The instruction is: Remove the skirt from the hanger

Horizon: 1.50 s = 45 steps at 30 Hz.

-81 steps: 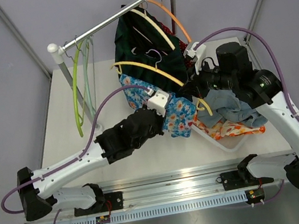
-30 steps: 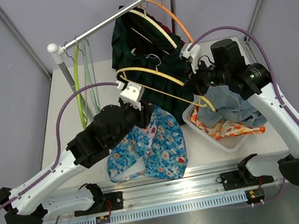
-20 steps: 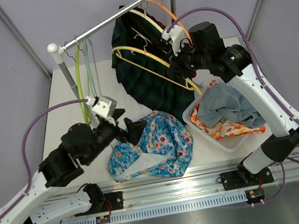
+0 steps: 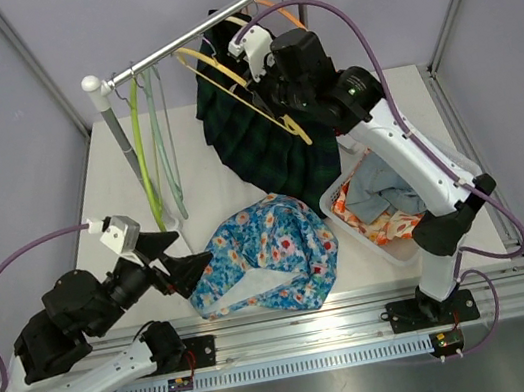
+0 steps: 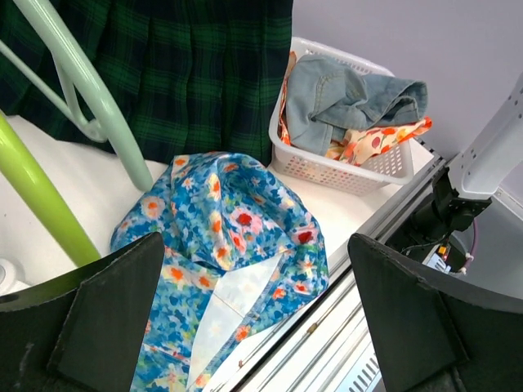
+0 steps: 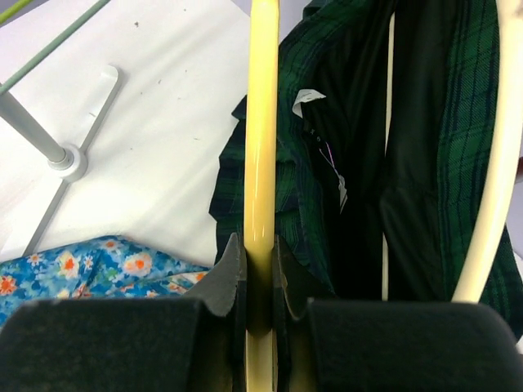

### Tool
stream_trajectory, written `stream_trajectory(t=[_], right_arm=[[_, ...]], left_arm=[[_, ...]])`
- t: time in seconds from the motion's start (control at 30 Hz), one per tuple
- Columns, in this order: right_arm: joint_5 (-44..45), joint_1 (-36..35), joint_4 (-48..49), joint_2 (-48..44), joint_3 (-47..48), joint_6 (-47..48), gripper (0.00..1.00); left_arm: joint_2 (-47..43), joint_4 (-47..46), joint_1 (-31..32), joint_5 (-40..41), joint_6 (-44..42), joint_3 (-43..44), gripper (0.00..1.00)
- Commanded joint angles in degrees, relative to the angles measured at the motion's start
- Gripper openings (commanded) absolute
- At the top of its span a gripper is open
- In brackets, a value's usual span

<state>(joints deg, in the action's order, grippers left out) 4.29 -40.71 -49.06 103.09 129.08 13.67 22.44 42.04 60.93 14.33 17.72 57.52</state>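
Note:
The blue floral skirt [image 4: 268,256] lies crumpled on the table, free of any hanger; the left wrist view shows it [image 5: 221,220] below and between my fingers. My left gripper [image 4: 179,254] is open and empty, just left of the skirt and apart from it. My right gripper [image 4: 268,103] is up near the rail, shut on the bare yellow hanger [image 4: 227,85]. In the right wrist view the hanger's bar [image 6: 261,122] runs straight between the jaws of the right gripper [image 6: 260,245], with a corner of the skirt [image 6: 90,265] low on the left.
A dark green plaid garment [image 4: 264,150] hangs from the rail [image 4: 193,33] behind the yellow hanger. Green hangers [image 4: 142,146] hang at the rail's left. A white basket [image 4: 393,249] of clothes stands right of the skirt. The metal track [image 4: 317,333] runs along the near edge.
My left gripper opened, let the floral skirt drop on the table and drew back to the near left. My right gripper carried the yellow hanger up and back toward the rail.

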Motion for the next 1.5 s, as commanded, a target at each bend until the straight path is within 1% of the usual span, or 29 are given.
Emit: stream_trajectory(t=[0.0, 0.13, 0.4, 0.6, 0.67, 0.8, 0.9, 1.03, 1.17, 1.23, 1.33, 1.37, 1.43, 1.47], right_arm=[[3.3, -2.4, 5.6, 0.6, 5.2, 0.1, 0.00], [5.4, -4.8, 7.1, 0.5, 5.0, 1.3, 0.00], [6.9, -6.5, 7.0, 2.9, 9.4, 2.0, 0.00], [8.5, -7.8, 9.4, 1.0, 6.5, 2.6, 0.00], [9.6, -7.7, 8.0, 2.6, 8.5, 2.7, 0.00], [9.8, -8.0, 5.6, 9.3, 16.5, 2.1, 0.00], [9.2, -8.2, 4.5, 12.0, 19.3, 1.5, 0.00], [7.8, -9.1, 4.4, 11.9, 17.3, 1.6, 0.00], [6.4, -10.5, 5.4, 10.0, 11.7, 2.5, 0.01], [6.2, -11.2, 5.9, 8.6, 9.8, 3.3, 0.06], [5.6, -11.9, 5.5, 7.5, 8.4, 4.4, 0.27], [5.5, -11.9, 4.9, 6.6, 8.4, 4.8, 0.44], [5.3, -11.9, 3.9, 5.1, 7.7, 6.7, 0.62], [5.5, -11.9, 4.2, 2.0, 5.1, 7.4, 0.79]], left_arm=[[-0.7, 0.1, 0.1, 0.4, 1.5, -0.7, 0.99], [-1.6, 0.6, 0.0, 0.4, 2.1, -0.8, 0.99], [-2.2, 0.3, 0.1, 0.4, 2.6, -1.6, 0.99], [-3.2, 0.3, 0.0, 0.3, 3.0, -2.2, 0.99], [-3.0, -0.2, 0.1, 0.3, 3.0, -2.5, 0.99], [-2.6, -0.8, 0.0, 0.0, 3.1, -2.6, 0.99], [-2.8, -1.9, 0.0, -0.3, 3.7, -3.7, 0.99], [-3.3, -2.8, 0.0, -0.4, 4.4, -5.0, 0.99], [-3.5, -2.8, 0.1, -0.3, 4.3, -5.5, 0.99], [-3.5, -3.0, 0.1, -0.3, 4.2, -5.7, 0.99], [-3.5, -3.1, 0.1, -0.2, 4.1, -5.9, 0.99], [-3.4, -3.1, 0.1, -0.2, 4.0, -6.0, 0.99], [-3.1, -2.8, 0.0, 0.0, 3.6, -5.9, 0.99], [-2.9, -2.8, 0.1, 0.3, 3.5, -5.9, 0.99]])
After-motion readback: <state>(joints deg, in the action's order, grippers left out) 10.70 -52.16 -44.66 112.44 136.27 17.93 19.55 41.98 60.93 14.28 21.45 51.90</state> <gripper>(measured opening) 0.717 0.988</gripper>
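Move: My right hand still grips the empty yellow hanger. The free stretch of rail for its hook lies about 15 cm to the left, 4 cm farther out and 8 cm up. The pale green hanger hangs some 17 cm left and 3 cm nearer, the lime hanger 20 cm left and 3 cm nearer. The dark green skirt is about 3 cm right, 3 cm ahead and 12 cm lower. From my left hand, that rail spot is about 31 cm straight ahead and 14 cm up. I carry the yellow hanger left towards the green hangers, about 10 cm in all with my right hand, first rising some 4 cm to lift the hook over the rail, then sinking about 5 cm to set it down. Only at the end do I open my fingers around the hanger's arm, drawing back slightly. My left hand, empty and wide open, just sinks about 3 cm. ##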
